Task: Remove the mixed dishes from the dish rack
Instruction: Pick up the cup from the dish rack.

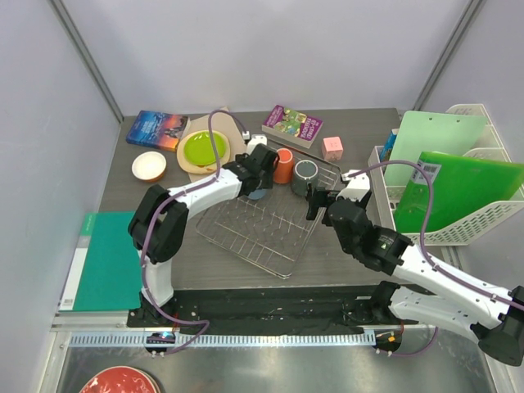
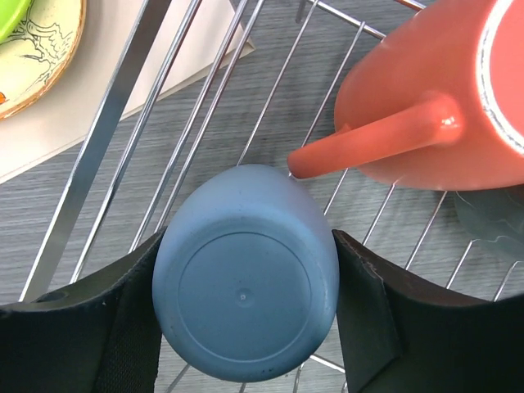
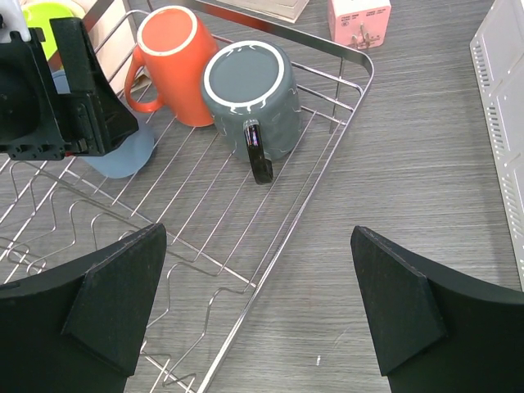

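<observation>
The silver wire dish rack lies mid-table. In it stand, upside down, a light blue mug, an orange mug and a dark grey mug. My left gripper is shut on the light blue mug, one finger against each side. My right gripper is open and empty above the rack's right rim. On the table left of the rack, the lime green plate sits on the beige plate, with the small white bowl beside them.
Two books and a pink cube lie at the back. A white basket with green folders stands at the right. A teal notebook lies at the left, a red bowl below the table edge.
</observation>
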Robot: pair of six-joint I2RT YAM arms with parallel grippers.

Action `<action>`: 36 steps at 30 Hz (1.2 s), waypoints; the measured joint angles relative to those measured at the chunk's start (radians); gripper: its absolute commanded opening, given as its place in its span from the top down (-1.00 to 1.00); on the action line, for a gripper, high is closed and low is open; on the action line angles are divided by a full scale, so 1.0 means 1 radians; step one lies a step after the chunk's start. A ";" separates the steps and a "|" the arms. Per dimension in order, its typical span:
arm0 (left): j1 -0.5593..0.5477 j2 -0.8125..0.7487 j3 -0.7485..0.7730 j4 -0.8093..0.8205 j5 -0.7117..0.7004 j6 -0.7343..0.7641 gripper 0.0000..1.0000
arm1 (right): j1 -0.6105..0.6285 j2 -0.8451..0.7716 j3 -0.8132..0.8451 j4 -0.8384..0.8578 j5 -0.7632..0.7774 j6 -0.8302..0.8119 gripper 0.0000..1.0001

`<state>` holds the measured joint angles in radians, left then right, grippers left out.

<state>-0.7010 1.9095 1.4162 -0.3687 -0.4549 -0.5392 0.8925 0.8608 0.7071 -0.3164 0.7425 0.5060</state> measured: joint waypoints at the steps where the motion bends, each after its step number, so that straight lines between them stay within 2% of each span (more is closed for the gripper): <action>1: 0.001 -0.001 -0.003 0.003 0.000 0.001 0.03 | 0.000 -0.002 -0.001 0.000 0.000 0.000 -0.99; 4: 0.001 -0.023 -0.024 0.011 -0.001 0.002 0.16 | 0.000 -0.006 -0.001 -0.001 0.001 0.000 -0.99; 11: 0.001 -0.201 -0.067 -0.014 0.003 0.009 0.24 | 0.000 -0.007 -0.001 -0.006 0.002 0.000 -0.99; 16: 0.005 -0.478 -0.121 -0.001 0.080 -0.010 0.25 | 0.000 -0.021 -0.001 -0.003 0.000 0.013 -0.99; 19: 0.032 -0.680 -0.230 0.072 0.213 -0.056 0.26 | 0.000 -0.030 -0.005 0.027 -0.052 0.018 -0.99; 23: 0.124 -0.855 -0.403 0.250 0.471 -0.199 0.34 | 0.000 -0.050 -0.006 0.098 -0.169 0.021 -0.99; 28: 0.195 -0.880 -0.605 0.521 0.757 -0.425 0.39 | 0.000 -0.111 -0.021 0.218 -0.288 0.022 -0.99; 31: 0.197 -0.880 -0.699 0.665 0.872 -0.542 0.53 | 0.000 -0.137 -0.028 0.290 -0.343 0.025 -0.99; 33: 0.197 -0.875 -0.752 0.798 0.932 -0.629 0.94 | 0.000 -0.141 -0.034 0.340 -0.380 0.032 -0.99; 36: 0.198 -0.846 -0.803 1.016 0.985 -0.747 0.99 | 0.000 -0.140 -0.053 0.392 -0.415 0.050 -0.99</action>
<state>-0.5034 1.0630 0.6136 0.6476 0.5297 -1.2858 0.8925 0.7204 0.6544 0.0757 0.3271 0.5556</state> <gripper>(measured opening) 0.699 0.996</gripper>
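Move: Between the left fingers, already pinched, is the upside-down blue cup, its middle about 2 cm ahead of and 3 cm below the hand point. The orange mug stands some 7 cm ahead and 7 cm right, the grey mug 4 cm ahead and 13 cm right; the open right gripper waits roughly 14 cm back, 14 cm right and 11 cm higher. From the right hand the cup lies about 16 cm ahead, 14 cm left, 14 cm below. Lifting the cup off the rack, the left hand keeps its pinch and rises some 23 cm, drawing back about 16 cm, while it rolls its left side up and swings the fingers round by some 85 degrees to point to the right. Midway, the right hand, wide open, starts up and left about 12 cm towards the cup, turning its fingers leftward. ##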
